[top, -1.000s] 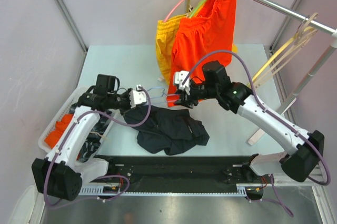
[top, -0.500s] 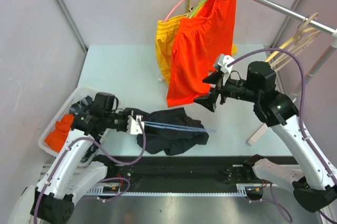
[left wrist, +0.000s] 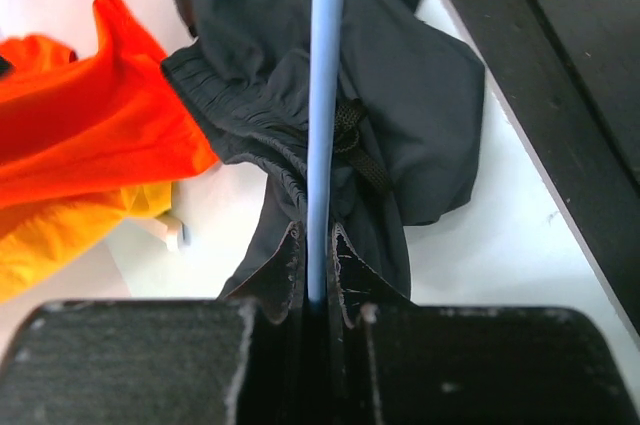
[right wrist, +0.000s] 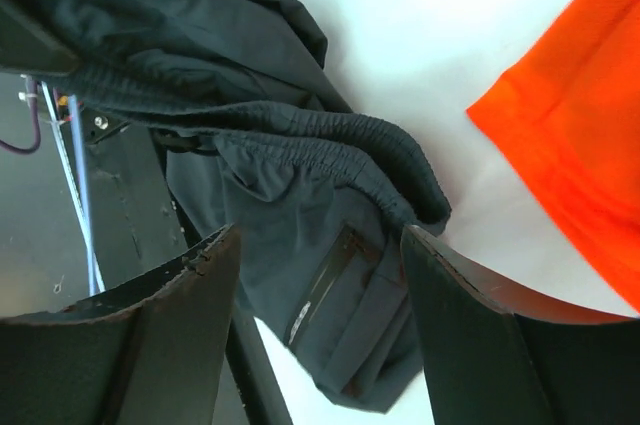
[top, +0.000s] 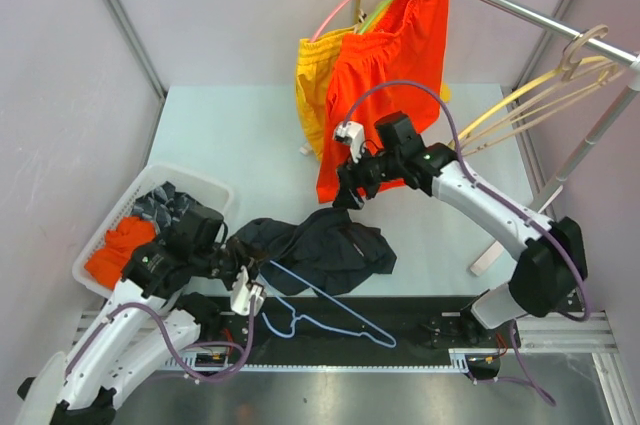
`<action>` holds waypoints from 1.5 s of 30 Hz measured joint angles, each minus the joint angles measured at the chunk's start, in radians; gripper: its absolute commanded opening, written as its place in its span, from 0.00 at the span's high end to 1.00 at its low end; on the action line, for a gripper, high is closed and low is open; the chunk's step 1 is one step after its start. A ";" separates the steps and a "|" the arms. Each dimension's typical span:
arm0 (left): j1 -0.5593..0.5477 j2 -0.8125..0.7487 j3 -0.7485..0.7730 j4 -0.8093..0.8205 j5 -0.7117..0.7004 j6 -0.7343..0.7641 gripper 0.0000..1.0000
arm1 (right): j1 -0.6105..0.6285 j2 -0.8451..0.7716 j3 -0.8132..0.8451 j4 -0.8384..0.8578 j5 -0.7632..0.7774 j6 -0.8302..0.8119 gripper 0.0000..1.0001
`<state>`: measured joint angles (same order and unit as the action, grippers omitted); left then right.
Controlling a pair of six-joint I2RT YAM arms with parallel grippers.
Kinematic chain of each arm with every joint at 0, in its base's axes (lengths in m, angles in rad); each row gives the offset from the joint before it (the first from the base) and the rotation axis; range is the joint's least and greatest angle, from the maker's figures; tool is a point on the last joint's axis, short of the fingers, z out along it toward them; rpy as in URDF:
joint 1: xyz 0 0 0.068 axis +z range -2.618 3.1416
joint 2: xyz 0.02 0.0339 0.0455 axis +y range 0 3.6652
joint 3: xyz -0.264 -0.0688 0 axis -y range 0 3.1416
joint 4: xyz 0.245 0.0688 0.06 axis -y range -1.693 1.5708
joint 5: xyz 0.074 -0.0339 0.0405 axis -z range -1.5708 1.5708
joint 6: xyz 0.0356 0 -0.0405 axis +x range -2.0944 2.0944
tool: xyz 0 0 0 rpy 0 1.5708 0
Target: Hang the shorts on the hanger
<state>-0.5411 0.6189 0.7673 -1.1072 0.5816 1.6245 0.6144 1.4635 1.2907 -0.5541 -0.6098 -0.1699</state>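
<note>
The dark shorts [top: 325, 248] lie crumpled on the table near the front edge; they also show in the left wrist view [left wrist: 400, 115] and the right wrist view [right wrist: 290, 205]. My left gripper [top: 243, 290] is shut on the light-blue wire hanger [top: 330, 315], which lies over the black front rail. The blue wire [left wrist: 325, 95] runs straight out from between the closed jaws across the shorts. My right gripper [top: 345, 188] is open, hovering above the shorts' far edge, jaws wide apart over the waistband [right wrist: 330, 140].
Orange shorts [top: 390, 75] and yellow shorts [top: 315, 80] hang from the rail at the back. Cream hangers [top: 540, 100] hang at the right. A white basket [top: 110, 225] with clothes stands at the left. The black rail [top: 420, 315] runs along the front.
My left gripper pulled the hanger back toward the front, off the shorts and over the rail. My right arm swung from the right back down to above the shorts.
</note>
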 measured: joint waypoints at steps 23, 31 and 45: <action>-0.058 -0.020 -0.014 -0.033 -0.035 0.064 1.00 | 0.006 0.317 0.000 0.080 0.159 -0.090 0.45; -0.058 -0.040 -0.014 -0.037 -0.038 0.049 1.00 | 0.032 0.368 0.000 0.037 0.157 -0.151 0.59; -0.059 -0.043 0.017 -0.002 -0.042 -0.205 1.00 | 0.000 0.351 0.000 -0.106 0.114 -0.223 1.00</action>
<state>-0.6003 0.5762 0.7841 -1.1095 0.5392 1.4193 0.6144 1.8141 1.2903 -0.6605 -0.4957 -0.3931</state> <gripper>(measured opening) 0.082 0.014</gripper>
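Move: The dark shorts' waistband corner lies about 16 cm below the open right hand, 1 cm ahead and 2 cm to its right. The orange shorts' hem is some 5 cm beyond that corner, about 1 cm farther right; the blue hanger's middle is roughly 16 cm back, 6 cm left and 8 cm below the right hand. From the left hand, still gripping the hanger, the corner is about 11 cm ahead, 21 cm right and 11 cm below. Right hand sinks about 15 cm, veering forward then back, and shuts its open fingers on the waistband corner. ##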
